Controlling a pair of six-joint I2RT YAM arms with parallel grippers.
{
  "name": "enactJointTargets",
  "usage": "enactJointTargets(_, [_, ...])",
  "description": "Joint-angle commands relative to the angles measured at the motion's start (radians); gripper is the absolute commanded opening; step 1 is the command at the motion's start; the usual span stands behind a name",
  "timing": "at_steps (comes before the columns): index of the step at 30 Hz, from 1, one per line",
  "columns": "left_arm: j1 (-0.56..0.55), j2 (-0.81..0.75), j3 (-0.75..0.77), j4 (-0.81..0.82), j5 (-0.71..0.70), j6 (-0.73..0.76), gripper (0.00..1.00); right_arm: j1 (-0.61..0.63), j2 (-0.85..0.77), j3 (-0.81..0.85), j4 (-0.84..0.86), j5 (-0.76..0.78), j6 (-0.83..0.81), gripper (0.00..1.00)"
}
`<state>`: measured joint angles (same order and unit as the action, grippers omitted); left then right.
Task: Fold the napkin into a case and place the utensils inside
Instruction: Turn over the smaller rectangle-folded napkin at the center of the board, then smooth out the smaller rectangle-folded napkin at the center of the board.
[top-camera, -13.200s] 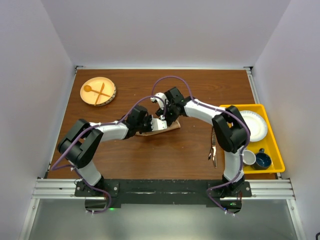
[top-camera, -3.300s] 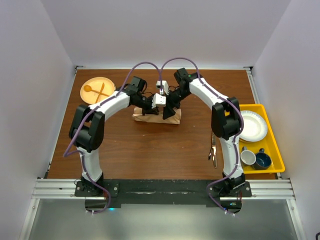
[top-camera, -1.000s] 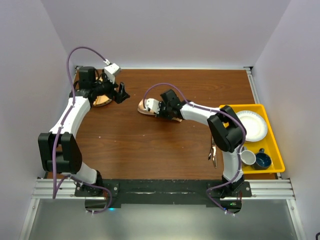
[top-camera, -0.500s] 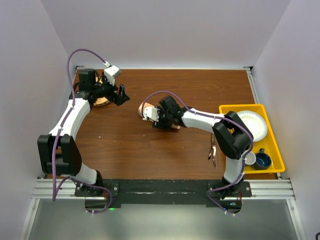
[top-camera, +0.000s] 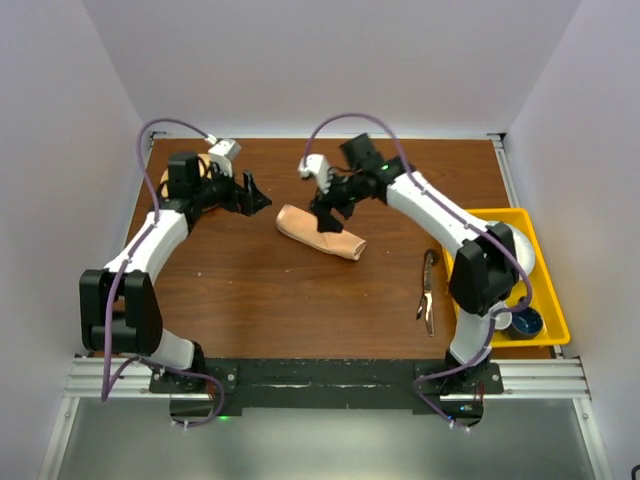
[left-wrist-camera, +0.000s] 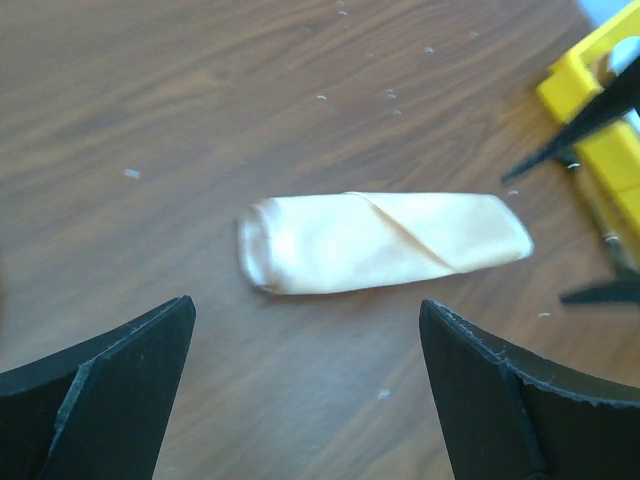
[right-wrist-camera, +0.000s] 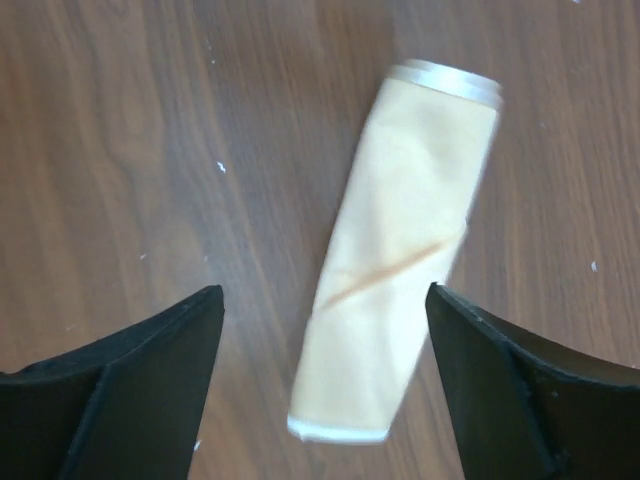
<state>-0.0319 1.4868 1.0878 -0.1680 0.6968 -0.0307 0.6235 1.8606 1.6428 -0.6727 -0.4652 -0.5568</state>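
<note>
The napkin, a peach-orange satin cloth, lies folded into a narrow case (top-camera: 320, 232) at the table's middle, running from upper left to lower right. My right gripper (top-camera: 330, 210) hovers just above it, open, and in the right wrist view the case (right-wrist-camera: 405, 250) lies between the spread fingers of that gripper (right-wrist-camera: 323, 290), untouched. My left gripper (top-camera: 258, 196) is open to the left of the case. In the left wrist view the case (left-wrist-camera: 385, 243) lies ahead of this gripper (left-wrist-camera: 305, 303). The dark utensils (top-camera: 428, 290) lie on the table to the right, apart from both grippers.
A yellow tray (top-camera: 500, 215) at the right edge holds a white plate (top-camera: 520, 255), a white cup (top-camera: 497, 318) and a blue cup (top-camera: 525, 322). A round wooden plate (top-camera: 205, 162) at the back left is mostly hidden behind my left arm.
My right gripper has opened, let go of the folded napkin and lifted back. The case now lies uncovered. My left gripper has swung a little toward it.
</note>
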Motion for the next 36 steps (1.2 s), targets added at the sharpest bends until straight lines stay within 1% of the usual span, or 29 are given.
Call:
enactJointTargets(1, [-0.066,-0.008,-0.088,0.306,0.039,-0.388,1.00,-0.183,0.077,0.098,-0.319,-0.236,0.067,0.70])
enactJointTargets(2, [-0.075,0.013,-0.094,0.362,0.056,-0.440,1.00,-0.203,0.097,0.103,-0.379,-0.256,0.061,0.64])
enactJointTargets(3, [-0.100,0.035,-0.092,0.390,0.088,-0.518,1.00,-0.220,0.129,0.104,-0.395,-0.291,0.061,0.60])
enactJointTargets(4, [-0.114,0.076,-0.092,0.419,0.089,-0.553,1.00,-0.246,0.138,0.095,-0.407,-0.308,0.058,0.50])
enactJointTargets(5, [-0.128,0.098,-0.101,0.497,0.089,-0.590,1.00,-0.251,0.146,0.088,-0.413,-0.316,0.058,0.47])
enactJointTargets(6, [-0.152,0.137,-0.106,0.549,0.105,-0.663,1.00,-0.257,0.153,0.078,-0.412,-0.331,0.058,0.40])
enactJointTargets(8, [-0.184,0.185,-0.102,0.643,0.098,-0.731,1.00,-0.255,0.163,0.054,-0.395,-0.349,0.061,0.35])
enactJointTargets(9, [-0.191,0.234,-0.097,0.668,0.098,-0.792,1.00,-0.257,0.167,0.043,-0.389,-0.352,0.073,0.34])
enactJointTargets(12, [-0.201,0.324,-0.098,0.766,0.098,-0.908,1.00,-0.257,0.212,0.009,-0.373,-0.354,0.092,0.34])
enactJointTargets(14, [-0.207,0.365,-0.086,0.800,0.099,-0.939,0.99,-0.258,0.229,-0.009,-0.332,-0.349,0.115,0.33])
enactJointTargets(15, [-0.207,0.400,-0.080,0.802,0.099,-0.955,0.94,-0.258,0.233,-0.023,-0.318,-0.345,0.123,0.33])
enactJointTargets(17, [-0.209,0.446,-0.066,0.795,0.089,-0.974,0.88,-0.258,0.258,-0.024,-0.300,-0.334,0.132,0.33])
enactJointTargets(18, [-0.207,0.460,-0.062,0.786,0.084,-0.979,0.82,-0.258,0.265,-0.026,-0.300,-0.331,0.132,0.33])
enactJointTargets(20, [-0.207,0.502,-0.055,0.777,0.082,-0.982,0.76,-0.258,0.284,-0.034,-0.297,-0.323,0.135,0.33])
enactJointTargets(21, [-0.207,0.513,-0.052,0.763,0.081,-0.980,0.70,-0.257,0.291,-0.047,-0.294,-0.320,0.136,0.33])
enactJointTargets(24, [-0.206,0.556,-0.052,0.759,0.082,-0.976,0.65,-0.258,0.314,-0.069,-0.286,-0.308,0.140,0.33])
enactJointTargets(31, [-0.189,0.641,0.014,0.694,0.095,-0.930,0.62,-0.258,0.341,-0.109,-0.245,-0.309,0.175,0.33])
enactJointTargets(33, [-0.184,0.664,0.043,0.664,0.105,-0.896,0.62,-0.252,0.338,-0.112,-0.243,-0.319,0.181,0.33])
enactJointTargets(36, [-0.178,0.668,0.102,0.624,0.154,-0.830,0.66,-0.243,0.315,-0.095,-0.260,-0.351,0.182,0.34])
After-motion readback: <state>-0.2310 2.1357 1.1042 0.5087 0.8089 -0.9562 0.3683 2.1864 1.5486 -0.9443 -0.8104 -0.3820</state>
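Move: The folded napkin's left end lies about 9 cm to the left hand's right, 3 cm farther out and 15 cm below. From the right hand, the napkin's right end is some 8 cm right, 2 cm back and 14 cm down, with the napkin's middle almost straight beneath that hand. The plate with wooden cutlery sits roughly 12 cm ahead and 12 cm left of the left hand; the tongs lie about 12 cm back and 25 cm right of the right hand. The left hand sweeps right about 12 cm over the napkin's left end, then sinks some 14 cm to it, tipping its fingers steeply down and narrowing them partway around the cloth. The right hand swings right above the napkin, then drops and draws back to its right end, the wrist turning about 50 degrees so the fingers swing back towards the base, while they narrow to about a third open with the tips at the hem. ##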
